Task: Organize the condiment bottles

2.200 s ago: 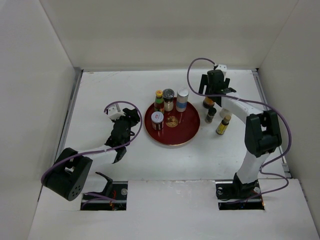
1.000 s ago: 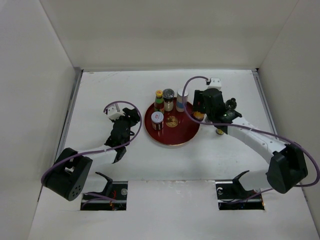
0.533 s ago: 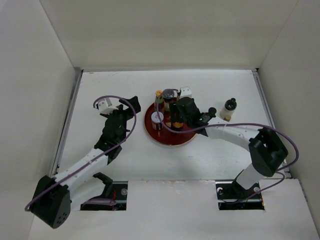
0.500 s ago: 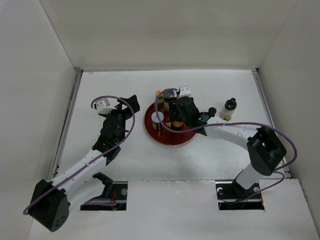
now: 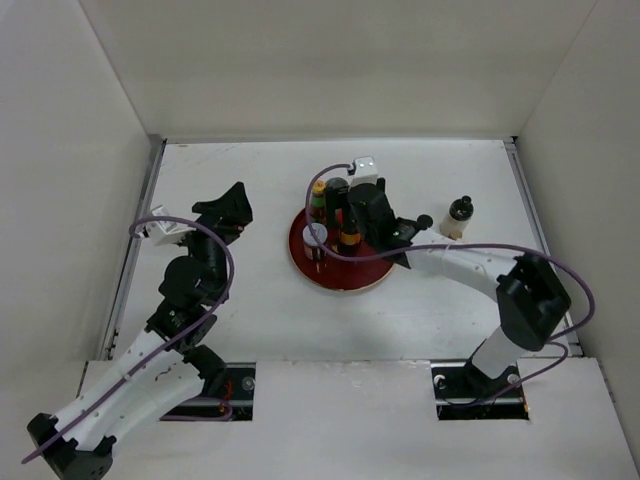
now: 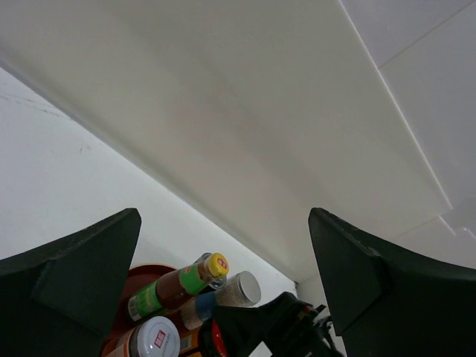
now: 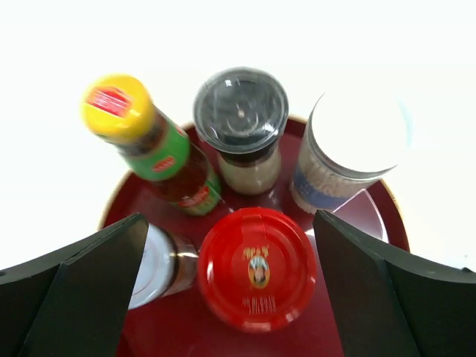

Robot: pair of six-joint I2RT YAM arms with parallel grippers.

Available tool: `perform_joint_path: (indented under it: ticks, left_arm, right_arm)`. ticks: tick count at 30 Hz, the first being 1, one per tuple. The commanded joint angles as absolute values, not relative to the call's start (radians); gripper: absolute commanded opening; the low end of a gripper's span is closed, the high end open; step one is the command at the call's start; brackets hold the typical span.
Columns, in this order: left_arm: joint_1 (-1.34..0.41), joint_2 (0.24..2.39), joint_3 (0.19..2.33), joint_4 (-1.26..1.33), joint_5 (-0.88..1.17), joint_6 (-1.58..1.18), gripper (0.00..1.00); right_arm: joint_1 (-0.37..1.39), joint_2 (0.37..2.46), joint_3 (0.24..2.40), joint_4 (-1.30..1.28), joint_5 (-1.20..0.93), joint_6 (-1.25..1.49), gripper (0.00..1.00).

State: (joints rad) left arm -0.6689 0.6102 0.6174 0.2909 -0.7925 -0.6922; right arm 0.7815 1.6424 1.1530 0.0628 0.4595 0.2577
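The red tray [image 5: 372,268] holds several condiment bottles. In the right wrist view I look straight down on a red-capped jar [image 7: 256,268], which stands on the tray [image 7: 186,327] between the spread fingers of my right gripper [image 7: 229,222], open. Around it stand a yellow-capped bottle [image 7: 119,104], a dark-lidded jar [image 7: 240,104], a blue-labelled jar [image 7: 357,126] and a white-capped jar [image 7: 156,268]. From above, my right gripper [image 5: 348,222] hangs over the tray. My left gripper [image 5: 228,206] is open and empty, raised left of the tray. Its view shows the yellow-capped bottle [image 6: 216,264] between its fingers.
Two more small bottles stand on the table right of the tray: one black-capped [image 5: 458,215], one smaller [image 5: 424,221]. White walls close in the table on the left, back and right. The right arm's forearm [image 5: 460,262] stretches across the right half.
The right arm carried the red-capped jar from the table's right side onto the tray, and its jaws have spread. The left arm lifted and swung left, and its jaws have opened wide.
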Motion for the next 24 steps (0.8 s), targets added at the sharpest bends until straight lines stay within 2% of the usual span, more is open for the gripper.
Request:
perform_joint_path:
  ticks: [1, 8, 15, 19, 24]
  left_arm:
    - [-0.708, 0.569, 0.663, 0.25, -0.877, -0.693, 1.0]
    - [-0.725, 0.558, 0.686, 0.249, -0.851, -0.69, 1.0]
    - [-0.722, 0.603, 0.69, 0.264, -0.828, -0.689, 1.0]
    - [-0.668, 0.633, 0.669, 0.267, -0.816, -0.683, 1.0]
    - [-0.57, 0.687, 0.563, 0.314, -0.775, -0.689, 1.0]
  right_arm:
    - [0.8, 1.478, 1.123, 0.112, 0.518, 0.282, 1.0]
    - [0.754, 1.195, 0.902, -0.032, 0.756, 0.394, 1.0]
    - [0.69, 0.985, 0.772, -0.19, 0.92, 0.468, 1.0]
    - [0.628, 0.939, 0.732, -0.314, 0.927, 0.521, 1.0]
    - [0.593, 0.933, 0.727, -0.339, 0.865, 0.519, 1.0]
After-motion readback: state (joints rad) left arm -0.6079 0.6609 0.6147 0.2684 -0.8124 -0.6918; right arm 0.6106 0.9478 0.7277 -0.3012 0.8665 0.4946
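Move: Some 24 cm to the right hand's right and about 5 cm back stands the tan-capped bottle, roughly 10 cm lower. The dark-capped shaker is about 17 cm right and 1 cm back; the white bottle, 26 cm right and 3 cm ahead. Just under the open fingers, about 1 cm right, is the red-capped jar. From the left hand the tan-capped bottle lies some 47 cm right, 6 cm ahead, far below. Climbing about 7 cm clear of the already released red-capped jar, the right hand swings right and somewhat back, some 25 cm in all, off the plate towards the tan-capped bottle. It turns about 35 degrees clockwise on the way and sinks again over the second half, slowing, fingers still wide open and touching nothing. ##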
